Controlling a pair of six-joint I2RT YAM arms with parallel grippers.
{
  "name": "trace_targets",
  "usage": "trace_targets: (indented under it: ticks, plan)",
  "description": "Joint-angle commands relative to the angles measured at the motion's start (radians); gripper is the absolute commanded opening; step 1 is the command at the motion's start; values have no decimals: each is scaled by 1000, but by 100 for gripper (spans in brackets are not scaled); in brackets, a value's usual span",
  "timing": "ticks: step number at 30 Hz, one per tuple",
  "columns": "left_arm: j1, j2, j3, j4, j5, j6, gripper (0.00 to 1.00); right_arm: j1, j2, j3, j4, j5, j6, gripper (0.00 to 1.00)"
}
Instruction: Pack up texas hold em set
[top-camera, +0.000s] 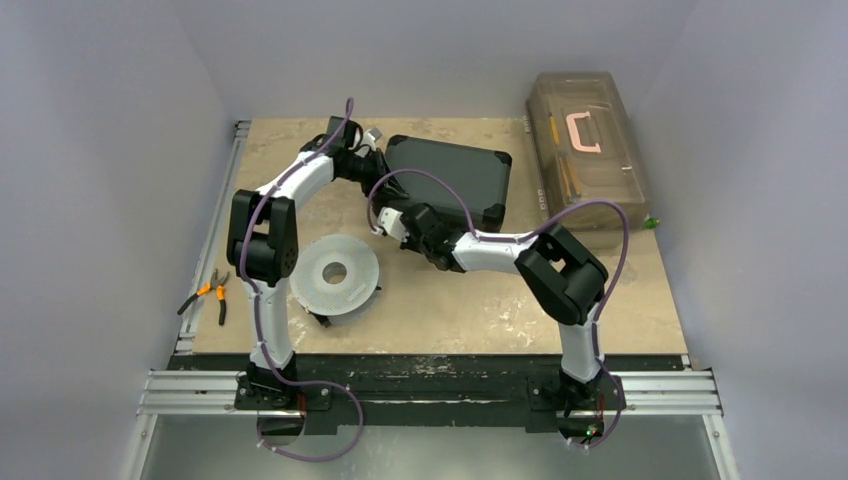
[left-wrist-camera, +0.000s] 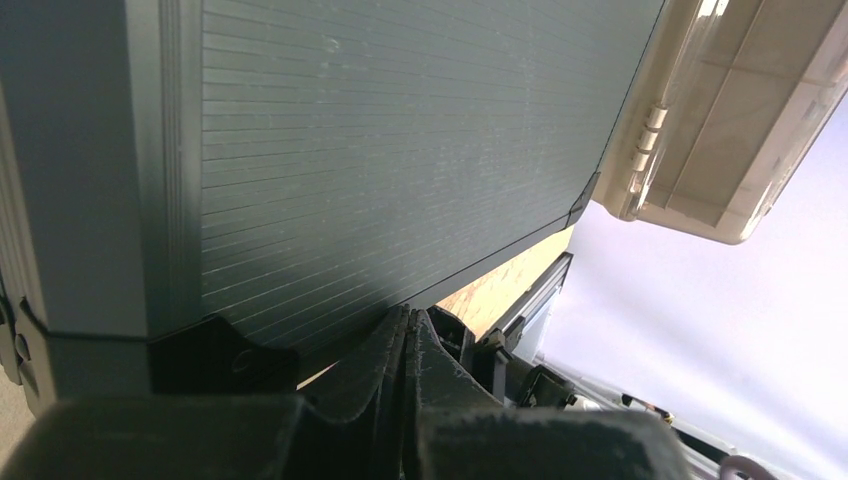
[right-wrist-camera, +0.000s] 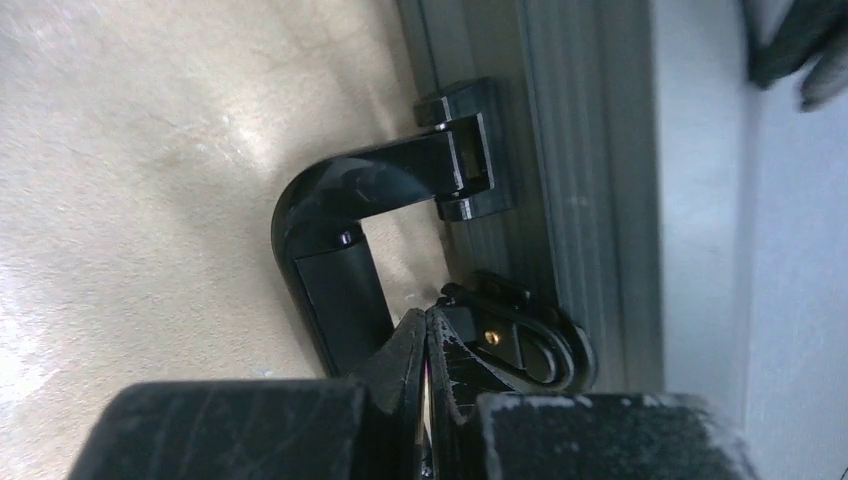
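Note:
The texas hold em set's black briefcase (top-camera: 455, 175) lies closed at the back centre of the table, so its chips and cards are hidden. My left gripper (top-camera: 380, 160) is at the case's left end. In the left wrist view its jaws (left-wrist-camera: 410, 316) are pressed together right against the ribbed case (left-wrist-camera: 380, 150), with nothing between them. My right gripper (top-camera: 415, 218) is at the case's near edge. In the right wrist view it (right-wrist-camera: 427, 316) is shut and empty, its tips between the black handle (right-wrist-camera: 330, 230) and a black latch (right-wrist-camera: 520, 345).
A translucent brown toolbox (top-camera: 588, 150) with a pink handle stands at the back right, also in the left wrist view (left-wrist-camera: 720, 130). A grey-white disc (top-camera: 335, 272) lies front left beside the left arm. Orange-handled pliers (top-camera: 210, 293) lie at the table's left edge.

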Motion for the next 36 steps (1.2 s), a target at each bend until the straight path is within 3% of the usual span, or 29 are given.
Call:
trace_targets:
  ticks: [1, 12, 18, 22, 26, 36]
  plan:
    - [18, 72, -32, -134, -170, 48, 0, -3, 38, 35, 21, 99, -54, 0]
    - [22, 71, -32, -143, -178, 51, 0, -42, 172, 76, -3, 256, -107, 0]
    - [24, 72, -29, -146, -181, 52, 0, -49, 106, 57, -83, 167, -63, 0]
    - [24, 77, -26, -142, -173, 49, 0, -47, 4, 182, -217, -46, 62, 0]
    - [24, 73, -28, -140, -171, 50, 0, -45, -96, 186, -132, -209, 152, 0]
    - [24, 63, -33, -136, -171, 48, 0, -46, -120, 147, -201, -124, 91, 0]
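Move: Just ahead of the right hand's shut fingertips, about 2 cm out and 1 cm lower, is the latch on the closed case's front. The handle's middle lies some 3 cm back, 1 cm right and 2 cm below; the case lid's middle is roughly 10 cm ahead, 4 cm right and 2 cm higher. From the left hand, resting on the lid, the latch lies about 4 cm back, 7 cm right and 5 cm down. Bearing down and forward on the latch with closed fingers, the right hand sinks and advances about 1.5 cm each, rolling slightly, pauses there, then rolls back some 20 degrees and rises about 10 cm from its lowest point, clear of the latch and handle. The left hand's shut fingertips stay on the lid near its front left, holding it. ##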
